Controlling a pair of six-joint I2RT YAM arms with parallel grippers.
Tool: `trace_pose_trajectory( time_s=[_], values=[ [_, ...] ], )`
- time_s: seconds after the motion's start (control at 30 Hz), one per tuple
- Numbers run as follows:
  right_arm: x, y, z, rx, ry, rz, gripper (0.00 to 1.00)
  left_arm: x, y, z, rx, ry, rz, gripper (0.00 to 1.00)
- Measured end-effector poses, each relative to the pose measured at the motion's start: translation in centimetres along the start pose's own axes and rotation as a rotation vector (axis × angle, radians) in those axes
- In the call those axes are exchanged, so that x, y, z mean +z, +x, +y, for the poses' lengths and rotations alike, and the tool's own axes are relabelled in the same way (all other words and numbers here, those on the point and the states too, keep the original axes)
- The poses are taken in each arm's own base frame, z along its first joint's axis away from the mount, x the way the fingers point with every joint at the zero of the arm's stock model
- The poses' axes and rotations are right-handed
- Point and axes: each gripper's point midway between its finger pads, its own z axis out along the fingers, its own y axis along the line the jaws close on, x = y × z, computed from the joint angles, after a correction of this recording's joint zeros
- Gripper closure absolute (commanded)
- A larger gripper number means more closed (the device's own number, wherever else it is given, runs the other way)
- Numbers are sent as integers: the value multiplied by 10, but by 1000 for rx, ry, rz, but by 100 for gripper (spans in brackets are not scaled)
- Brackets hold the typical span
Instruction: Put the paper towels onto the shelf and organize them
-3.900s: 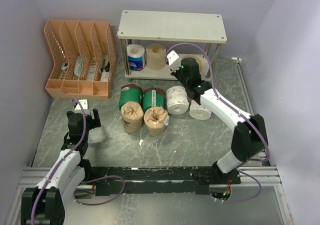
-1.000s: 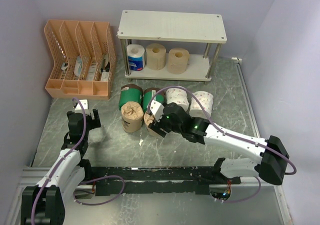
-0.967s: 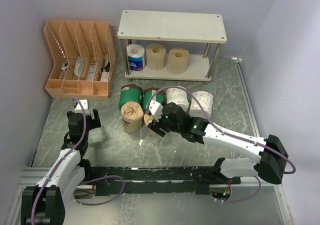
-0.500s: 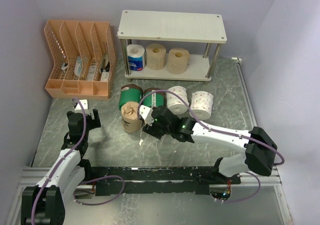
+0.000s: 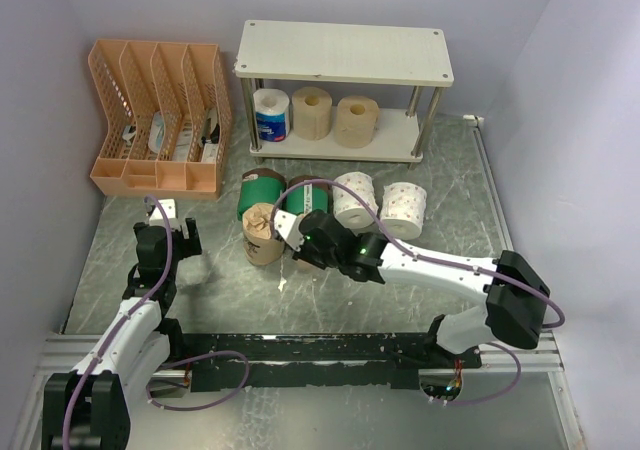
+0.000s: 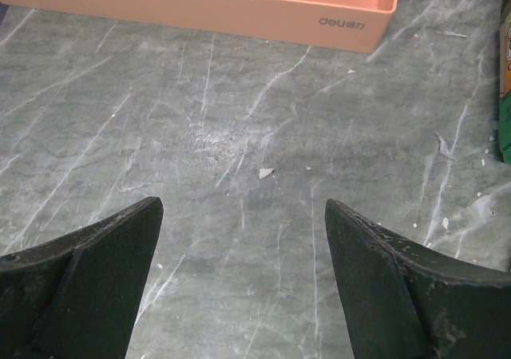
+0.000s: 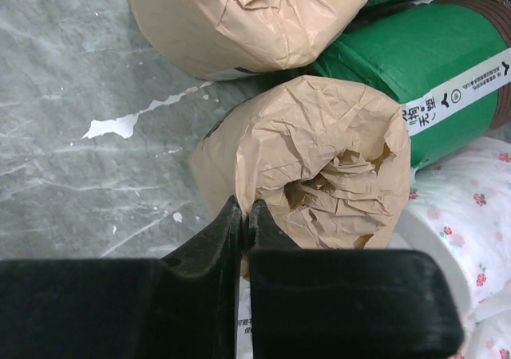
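The shelf (image 5: 343, 52) stands at the back; its lower board holds a blue-and-white roll (image 5: 271, 115) and two tan rolls (image 5: 312, 112). On the table lie two green rolls (image 5: 261, 187), two brown-paper rolls (image 5: 260, 232) and two white patterned rolls (image 5: 403, 208). My right gripper (image 5: 300, 242) is over the right brown-paper roll and hides most of it. In the right wrist view the gripper (image 7: 246, 207) is shut, its tips against that roll's (image 7: 335, 159) crumpled end rim, with a green roll (image 7: 431, 64) behind. My left gripper (image 6: 243, 215) is open and empty over bare table.
An orange slotted file organizer (image 5: 160, 120) stands at the back left; its base also shows in the left wrist view (image 6: 215, 4). Walls close in the left, back and right sides. A black rail runs along the near edge (image 5: 320, 355).
My right arm has come from the shelf's lower board, where it left a tan roll, to the table rolls and slid left onto the right brown-paper roll. The left arm has not moved.
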Motion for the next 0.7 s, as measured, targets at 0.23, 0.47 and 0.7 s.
trace_pose_trajectory(
  time_s=[0.23,0.47,0.7],
  values=[
    [-29,-9,-16,-4,45,7,100,0,0,0,0,0,0,6],
    [-117,-77,-83,41,284,-204,100,0,0,0,0,0,0,6],
    [-135,-70,-128,-16,517,-138,100,0,0,0,0,0,0,6]
  ],
)
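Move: The wrapped roll's brown paper is already pinched at its near rim by the right hand. The empty spot on the lower shelf lies about 31 cm ahead, 21 cm right and some 7 cm below that hand; the end brown roll is 10 cm left of the spot. Of the table rolls, the near green roll is about 12 cm straight ahead of the hand, the near flowered roll 12 ahead and 10 right. From the left hand the spot is about 25 cm ahead, 56 right. The wrapped roll is hoisted by its pinched paper: the right hand goes nearly straight up at first, about 18 cm in all, then also swings right some 7 cm and forward about 5, over the flowered roll and towards the shelf. The fingers keep their closed pinch while the wrist tips them upward about 25 degrees and turns clockwise. ##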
